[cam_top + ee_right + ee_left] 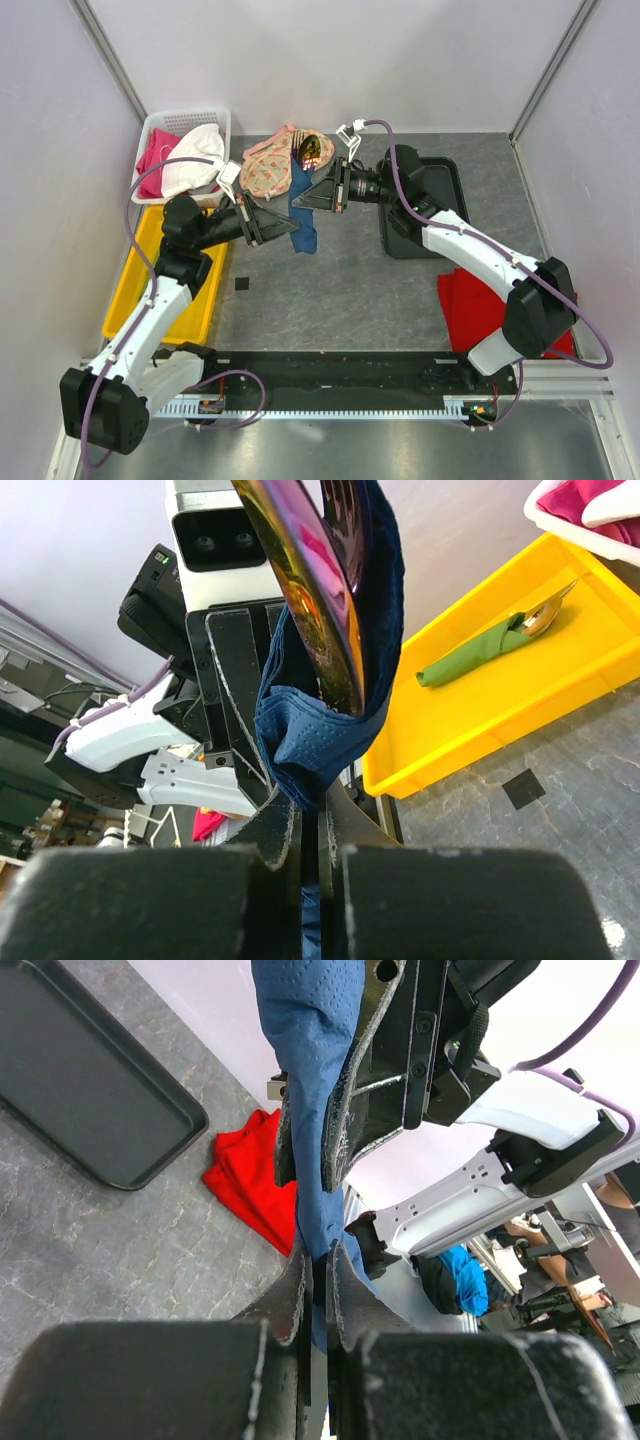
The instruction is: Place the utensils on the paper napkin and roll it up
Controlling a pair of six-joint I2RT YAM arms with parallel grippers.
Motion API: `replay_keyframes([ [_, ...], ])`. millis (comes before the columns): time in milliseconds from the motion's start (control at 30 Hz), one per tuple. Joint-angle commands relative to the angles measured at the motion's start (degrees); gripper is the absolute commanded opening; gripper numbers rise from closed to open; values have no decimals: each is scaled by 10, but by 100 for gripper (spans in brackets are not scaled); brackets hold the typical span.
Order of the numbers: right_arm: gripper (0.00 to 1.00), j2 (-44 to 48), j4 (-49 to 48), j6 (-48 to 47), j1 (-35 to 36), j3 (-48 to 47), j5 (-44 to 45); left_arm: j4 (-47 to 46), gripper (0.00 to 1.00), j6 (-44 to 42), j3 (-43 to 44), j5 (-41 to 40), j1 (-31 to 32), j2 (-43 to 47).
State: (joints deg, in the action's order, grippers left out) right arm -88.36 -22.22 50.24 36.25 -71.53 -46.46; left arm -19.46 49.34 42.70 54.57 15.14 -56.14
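The navy-blue paper napkin (305,238) hangs crumpled above the table between both grippers. My left gripper (288,228) is shut on its lower part, which passes between the jaws (318,1260). My right gripper (300,198) is shut on a bunched fold (310,805) just above. In the right wrist view a utensil's shiny gold head (310,590) lies against the napkin's folds (320,740); I cannot tell whether it is wrapped in them. From above, gold utensil heads (312,150) show by the peach floral fabric (268,168).
A yellow bin (140,290) on the left holds a green rolled napkin with a gold utensil (480,645). Behind it stands a white basket (185,125) of cloths. A black tray (445,180) and a red cloth (470,310) lie to the right.
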Motion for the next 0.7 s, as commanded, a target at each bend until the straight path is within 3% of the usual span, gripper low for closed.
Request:
replay_keyframes([
  [0,0,5,-40,-2,0,-31,3,-4,2,-10,4,12,0,2],
  [33,3,2,-40,-1,0,-31,-4,-5,2,-13,5,13,0,4],
  [67,24,2,-39,-1,0,-31,-6,-3,2,-20,7,14,0,5],
  [133,44,4,-37,-6,0,-29,-1,21,2,-36,11,19,-5,11],
  [233,63,-1,-21,-14,0,-37,-1,45,2,-54,4,27,-25,23],
  [300,65,-2,-20,-15,0,-38,0,44,2,-55,-1,36,-36,34],
  [400,77,-3,-13,-19,0,-34,4,47,2,-54,-6,39,-53,44],
  [500,97,-3,-2,-27,0,-34,8,37,2,-45,-12,54,-70,47],
  [667,98,-2,38,-51,-3,-41,16,47,2,-53,-17,102,-133,42],
])
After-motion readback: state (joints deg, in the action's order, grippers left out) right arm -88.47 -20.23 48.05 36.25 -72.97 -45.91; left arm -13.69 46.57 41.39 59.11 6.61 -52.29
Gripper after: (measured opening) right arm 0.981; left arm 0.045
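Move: The napkin roll stands between both hands: the left pinches it near its lower end, the right a few centimetres higher and farther out, near the spoon and fork. From the left hand, the yellow tray's middle lies about 27 cm left, 2 cm back and 30 cm below; the black square is 12 cm left, 4 cm back, the white basket 26 cm left, 24 cm ahead, both well below. From the right hand the tray is roughly 27 cm left, 6 cm back. The right fingers let go of the napkin roll, opening wide while that hand stays essentially in place. The left keeps its pinch near the lower end and, once the right has begun to open, dips about 1 cm, then draws the roll some 3.5 cm left, out from the right fingers and towards the yellow tray. ##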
